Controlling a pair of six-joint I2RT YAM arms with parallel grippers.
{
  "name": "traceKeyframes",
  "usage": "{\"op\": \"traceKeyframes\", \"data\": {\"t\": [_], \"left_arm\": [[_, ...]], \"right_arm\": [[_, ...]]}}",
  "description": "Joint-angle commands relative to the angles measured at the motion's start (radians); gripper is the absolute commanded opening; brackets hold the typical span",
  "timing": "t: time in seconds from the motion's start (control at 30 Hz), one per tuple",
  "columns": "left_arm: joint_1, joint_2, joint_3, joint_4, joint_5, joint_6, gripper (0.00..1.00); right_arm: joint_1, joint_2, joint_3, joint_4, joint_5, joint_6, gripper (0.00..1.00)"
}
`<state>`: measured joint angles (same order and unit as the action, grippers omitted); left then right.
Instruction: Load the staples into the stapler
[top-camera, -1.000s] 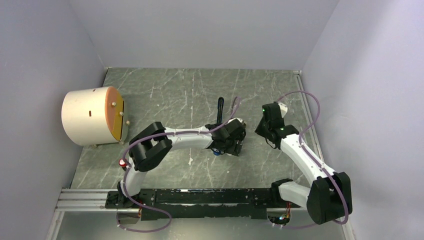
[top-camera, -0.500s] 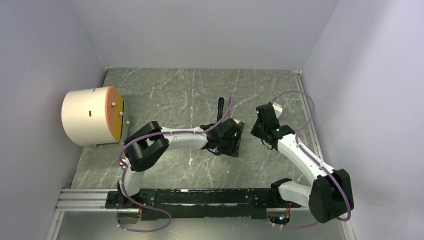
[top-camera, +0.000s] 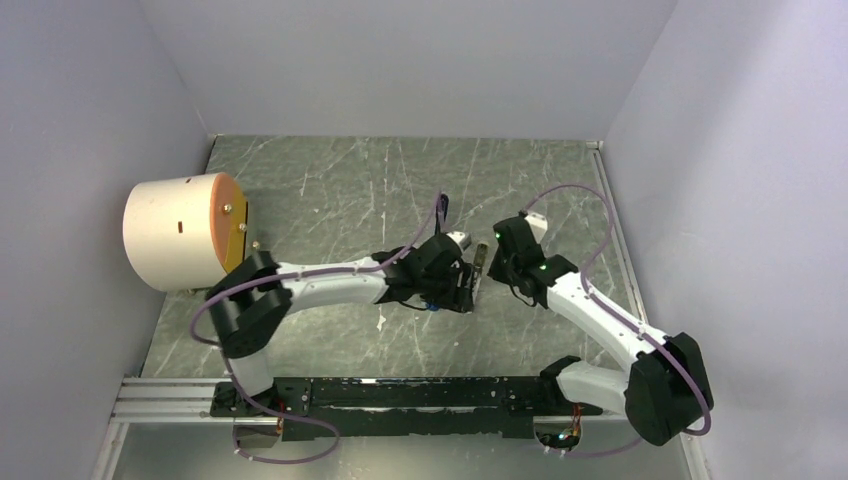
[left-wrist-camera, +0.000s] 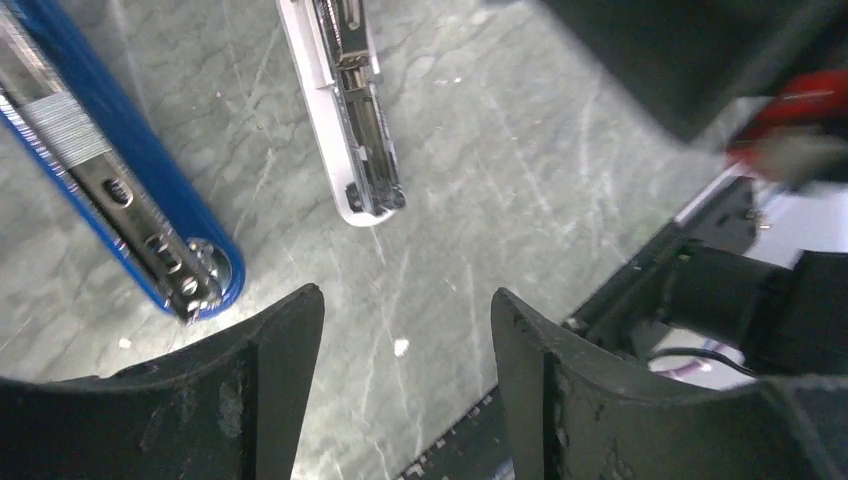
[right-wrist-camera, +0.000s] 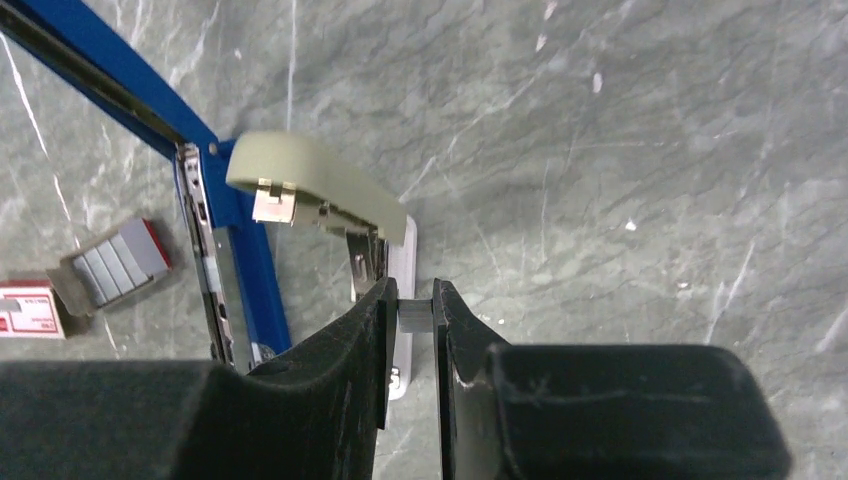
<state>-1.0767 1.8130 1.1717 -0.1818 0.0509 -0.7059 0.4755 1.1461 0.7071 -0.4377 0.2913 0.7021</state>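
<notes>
The blue stapler (right-wrist-camera: 245, 265) lies swung open on the table, its black arm (top-camera: 441, 215) pointing away and its metal channel (left-wrist-camera: 110, 185) facing up with a ribbed grey strip in it. My right gripper (right-wrist-camera: 412, 295) is shut on a small grey block of staples (right-wrist-camera: 415, 318), held just above the white base of the pale beige stapler (right-wrist-camera: 315, 185), to the right of the blue one. More grey staples (right-wrist-camera: 115, 262) sit in the tray of a red box (right-wrist-camera: 30, 308) at the left. Beside both staplers, my left gripper (left-wrist-camera: 405, 305) hangs open over bare table.
A big cream cylinder with an orange face (top-camera: 185, 230) stands at the table's left edge. The beige stapler (left-wrist-camera: 345, 110) lies open next to the blue one. Walls close in on three sides; the black rail (top-camera: 400, 392) runs along the near edge.
My right gripper has moved left, bringing the staples in over the two open staplers. The left arm has raised its gripper a little; its jaws narrowed slightly.
</notes>
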Motion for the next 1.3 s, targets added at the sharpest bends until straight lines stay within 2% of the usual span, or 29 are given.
{"op": "traceKeyframes", "data": {"t": [0.0, 0.23, 0.47, 0.7, 1.27], "left_arm": [[0.006, -0.163, -0.043, 0.003, -0.116, -0.025, 0.68], [0.018, -0.394, -0.155, -0.084, -0.485, -0.020, 0.66], [0.060, -0.523, -0.169, -0.194, -0.665, 0.023, 0.67], [0.120, -0.584, -0.208, -0.170, -0.673, 0.037, 0.68], [0.141, -0.550, -0.229, -0.162, -0.660, 0.010, 0.67]], "right_arm": [[0.075, -0.017, -0.031, 0.004, 0.075, 0.068, 0.23], [0.220, 0.036, -0.003, 0.001, 0.174, 0.129, 0.23], [0.330, 0.103, 0.025, -0.041, 0.280, 0.205, 0.23], [0.372, 0.153, 0.044, -0.076, 0.317, 0.237, 0.23], [0.417, 0.215, 0.039, -0.058, 0.374, 0.282, 0.22]]}}
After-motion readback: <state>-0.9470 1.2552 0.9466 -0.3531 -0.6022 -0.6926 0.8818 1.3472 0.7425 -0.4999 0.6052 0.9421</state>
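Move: The beige stapler's open magazine lies about 5 cm to the right hand's left, 3 cm back and 7 cm below; this hand already holds a staple strip. From the same hand, the open blue stapler's base is some 11 cm left and level, and the staple tray about 18 cm left and 1 cm ahead, both roughly 8 cm below. From the empty left hand, the beige magazine is about 3 cm ahead, 1 cm right and 5 cm below. Over the beige stapler's open magazine the right hand brings its still-pinched staple strip, going some 6 cm left, 4 cm back and a little down, its left side dipping about 10 degrees, then easing almost to a stop above the near end. The left hand, fingers open, clears out first: up, then about 18 cm left and forward across the blue stapler towards the staple tray, its fingers swinging round counter-clockwise. ##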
